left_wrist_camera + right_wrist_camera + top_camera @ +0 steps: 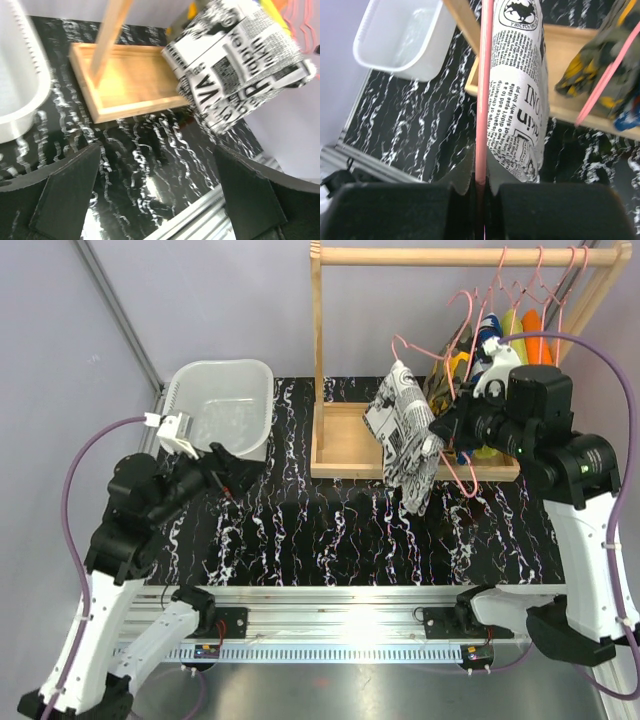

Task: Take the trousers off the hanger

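The black-white-grey newsprint trousers (406, 435) hang on a pink hanger (425, 365) held off the rail, above the table in front of the wooden rack. My right gripper (447, 425) is shut on the pink hanger's bar (484, 100), with the trousers (517, 95) draped beside it. My left gripper (222, 472) is open and empty, high over the table left of the trousers (240, 67). The olive camouflage trousers (450, 365) and the blue print trousers (488, 340) hang on pink hangers at the rack's right; the camouflage pair also shows in the right wrist view (600, 65).
A wooden rack with a tray base (345, 445) and top rail (450, 255) stands at the back. A clear plastic bin (225, 405) sits at the back left. Lime-green (511, 322) and orange (533, 322) garments hang at the rail's right end.
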Robot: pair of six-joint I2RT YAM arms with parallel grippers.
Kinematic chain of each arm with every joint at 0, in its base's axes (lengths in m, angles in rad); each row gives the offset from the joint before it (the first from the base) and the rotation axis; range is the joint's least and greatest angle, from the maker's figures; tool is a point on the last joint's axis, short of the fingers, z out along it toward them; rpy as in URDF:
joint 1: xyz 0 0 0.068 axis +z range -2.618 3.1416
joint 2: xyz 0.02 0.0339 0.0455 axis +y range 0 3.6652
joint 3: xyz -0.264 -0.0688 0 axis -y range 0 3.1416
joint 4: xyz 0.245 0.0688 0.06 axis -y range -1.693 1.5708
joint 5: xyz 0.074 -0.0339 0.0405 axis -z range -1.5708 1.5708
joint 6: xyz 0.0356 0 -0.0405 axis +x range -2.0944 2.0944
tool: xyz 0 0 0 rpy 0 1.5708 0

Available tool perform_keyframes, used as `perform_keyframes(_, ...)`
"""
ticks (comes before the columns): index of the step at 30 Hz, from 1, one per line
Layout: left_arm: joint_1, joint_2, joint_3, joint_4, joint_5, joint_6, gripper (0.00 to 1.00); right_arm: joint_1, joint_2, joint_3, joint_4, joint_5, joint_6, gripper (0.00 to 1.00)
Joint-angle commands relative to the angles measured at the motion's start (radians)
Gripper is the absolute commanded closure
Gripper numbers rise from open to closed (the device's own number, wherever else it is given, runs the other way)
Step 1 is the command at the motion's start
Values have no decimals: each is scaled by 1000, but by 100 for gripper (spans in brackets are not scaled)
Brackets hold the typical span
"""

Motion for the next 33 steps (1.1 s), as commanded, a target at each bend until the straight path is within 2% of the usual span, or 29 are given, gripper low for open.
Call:
perform_keyframes(1, -118, 56, 53, 120, -73, -14, 1, 17, -106, -79, 202, -114, 30, 100)
perform_keyframes(3, -262, 92, 74, 111, -232, 19, 1, 18, -132, -151, 220, -144, 47, 100)
perform_keyframes(4, -323, 111, 100, 104, -386, 56, 1, 23, -155, -171, 240, -158, 51, 100)
perform_keyframes(5, -457, 160, 119, 93, -464, 75, 1, 23, -165, -205, 250, -166, 63, 100)
perform_keyframes(6, -525, 182, 132, 90, -542, 95, 1, 23, -172, -219, 259, -189, 73, 100)
perform_keyframes(7, -652, 208, 143, 91, -673, 137, 1, 24, -181, -228, 273, -200, 79, 100)
perform_keyframes(9, -768, 265, 157, 143, -783, 188, 1, 27, -185, -235, 268, -223, 102, 100)
perform_keyframes(10, -867, 280, 157, 198, -859, 246, 1, 29, -189, -235, 267, -224, 120, 100)
perform_keyframes(14, -1064, 374, 156, 344, -958, 423, 1, 34, -194, -224, 242, -230, 177, 100)
perform_keyframes(17, -1145, 458, 165, 440, -1047, 527, 1, 37, -208, -221, 228, -241, 206, 100)
perform_keyframes(22, -1166, 561, 168, 589, -1006, 589, 1, 35, -231, -209, 216, -252, 223, 100)
perform_keyframes(27, -1164, 694, 269, 607, -1072, 633, 1, 37, -244, -166, 211, -309, 243, 100)
perform_keyframes(33, -1150, 741, 303, 639, -1007, 613, 1, 37, -261, -136, 198, -318, 244, 100)
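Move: The trousers draped on the hanger are about 26 cm to the open left hand's right and 9 cm ahead, roughly level with it; the rack's left post is some 20 cm ahead of that hand, 9 cm right and 5 cm lower. From the right hand, already gripping the hanger, the draped trousers are about 4 cm ahead, 7 cm left and 6 cm lower, and the camouflage trousers 14 cm straight ahead and 8 cm lower. The open left hand swings about 28 cm right towards the trousers as the right draws the hanger 8 cm back. ##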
